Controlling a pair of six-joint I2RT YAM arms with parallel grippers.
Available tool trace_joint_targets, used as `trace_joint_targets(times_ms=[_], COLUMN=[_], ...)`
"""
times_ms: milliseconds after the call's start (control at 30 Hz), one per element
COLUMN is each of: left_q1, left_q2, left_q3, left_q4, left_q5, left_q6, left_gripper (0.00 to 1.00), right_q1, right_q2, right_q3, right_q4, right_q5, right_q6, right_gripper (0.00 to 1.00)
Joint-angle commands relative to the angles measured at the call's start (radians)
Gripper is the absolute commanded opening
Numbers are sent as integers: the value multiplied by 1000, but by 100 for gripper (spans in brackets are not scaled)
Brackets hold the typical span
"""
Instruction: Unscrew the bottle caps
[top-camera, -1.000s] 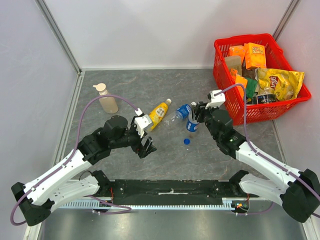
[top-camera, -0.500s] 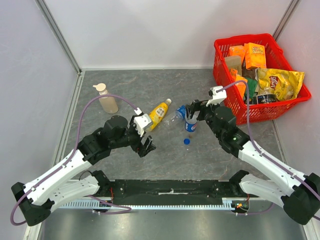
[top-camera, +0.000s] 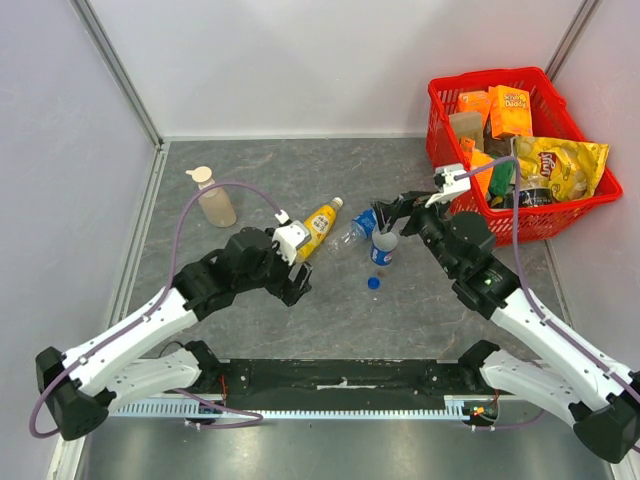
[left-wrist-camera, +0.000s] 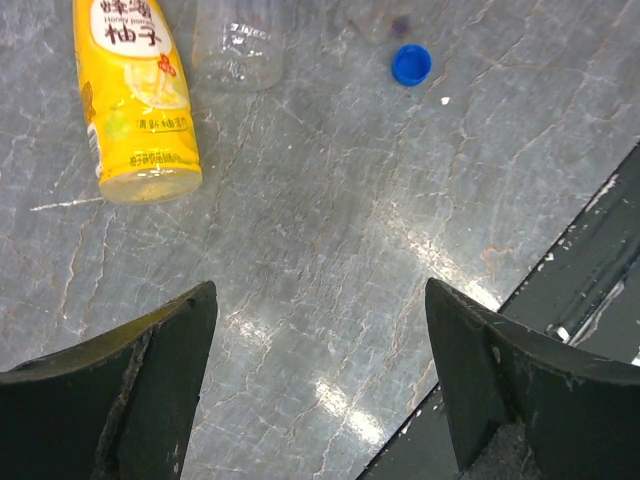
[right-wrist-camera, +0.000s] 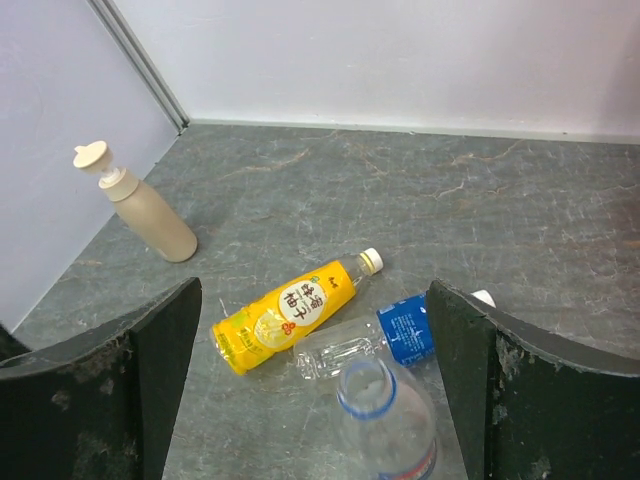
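A yellow juice bottle (top-camera: 319, 226) (right-wrist-camera: 290, 310) lies on the table with its white cap (right-wrist-camera: 371, 260) on. Beside it lies a clear blue-labelled bottle (top-camera: 358, 226) (right-wrist-camera: 372, 340), its white cap (right-wrist-camera: 484, 297) also on. A second clear bottle (top-camera: 384, 249) (right-wrist-camera: 386, 420) stands upright with its neck uncovered. A loose blue cap (top-camera: 373, 283) (left-wrist-camera: 411, 64) rests on the table just in front of it. My right gripper (top-camera: 392, 214) (right-wrist-camera: 313, 292) hovers open above and behind the upright bottle, holding nothing. My left gripper (top-camera: 297, 283) (left-wrist-camera: 320, 380) is open over bare table, short of the juice bottle (left-wrist-camera: 140, 100).
A beige pump-top soap bottle (top-camera: 214, 203) (right-wrist-camera: 140, 207) stands at the back left by the wall. A red basket (top-camera: 445, 100) full of snack packets sits at the back right. The black base rail (left-wrist-camera: 590, 270) runs along the near edge.
My right gripper has opened, let go of the upright bottle's neck and lifted back from it. My left arm has shifted right, toward the bottles.
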Motion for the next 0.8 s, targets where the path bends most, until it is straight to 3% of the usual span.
trace_joint_targets(times_ms=[0, 367, 633, 767], left_q1=[-1, -1, 14, 68], left_q2=[77, 384, 646, 755], left_q3=[38, 196, 354, 391], left_q4=[52, 77, 67, 84], left_q5=[-76, -259, -398, -339], left_q6=[-62, -50, 86, 118], left_gripper=[89, 92, 92, 92], right_q1=[-2, -2, -4, -4], right_q2=[-58, -170, -216, -225], right_q3=[39, 21, 3, 4], right_q4=[-23, -90, -110, -141], right_q5=[12, 88, 127, 158], right_q6=[-4, -30, -36, -57], right_gripper=[98, 98, 98, 98])
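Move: About 18 cm ahead of the left hand, 5 cm to its right and 13 cm below lies the yellow bottle, its base end nearest. The clear lying bottle is level with it and some 11 cm farther right; the standing uncapped bottle is 11 cm ahead and 22 cm right of the left hand, the loose blue cap 4 cm ahead and 20 cm right. From the right hand the yellow bottle lies roughly 9 cm ahead, 15 cm left, 26 cm below. Dipping first, then reaching forward about 12 cm and slightly right, the left hand heads for the yellow bottle's base end, ending some 6 cm lower with fingers still wide open; its left side rolls up about 20 degrees as it swings a little counter-clockwise. The empty, open right hand backs away from the standing bottle, 5 cm right, rising and drawing back. ##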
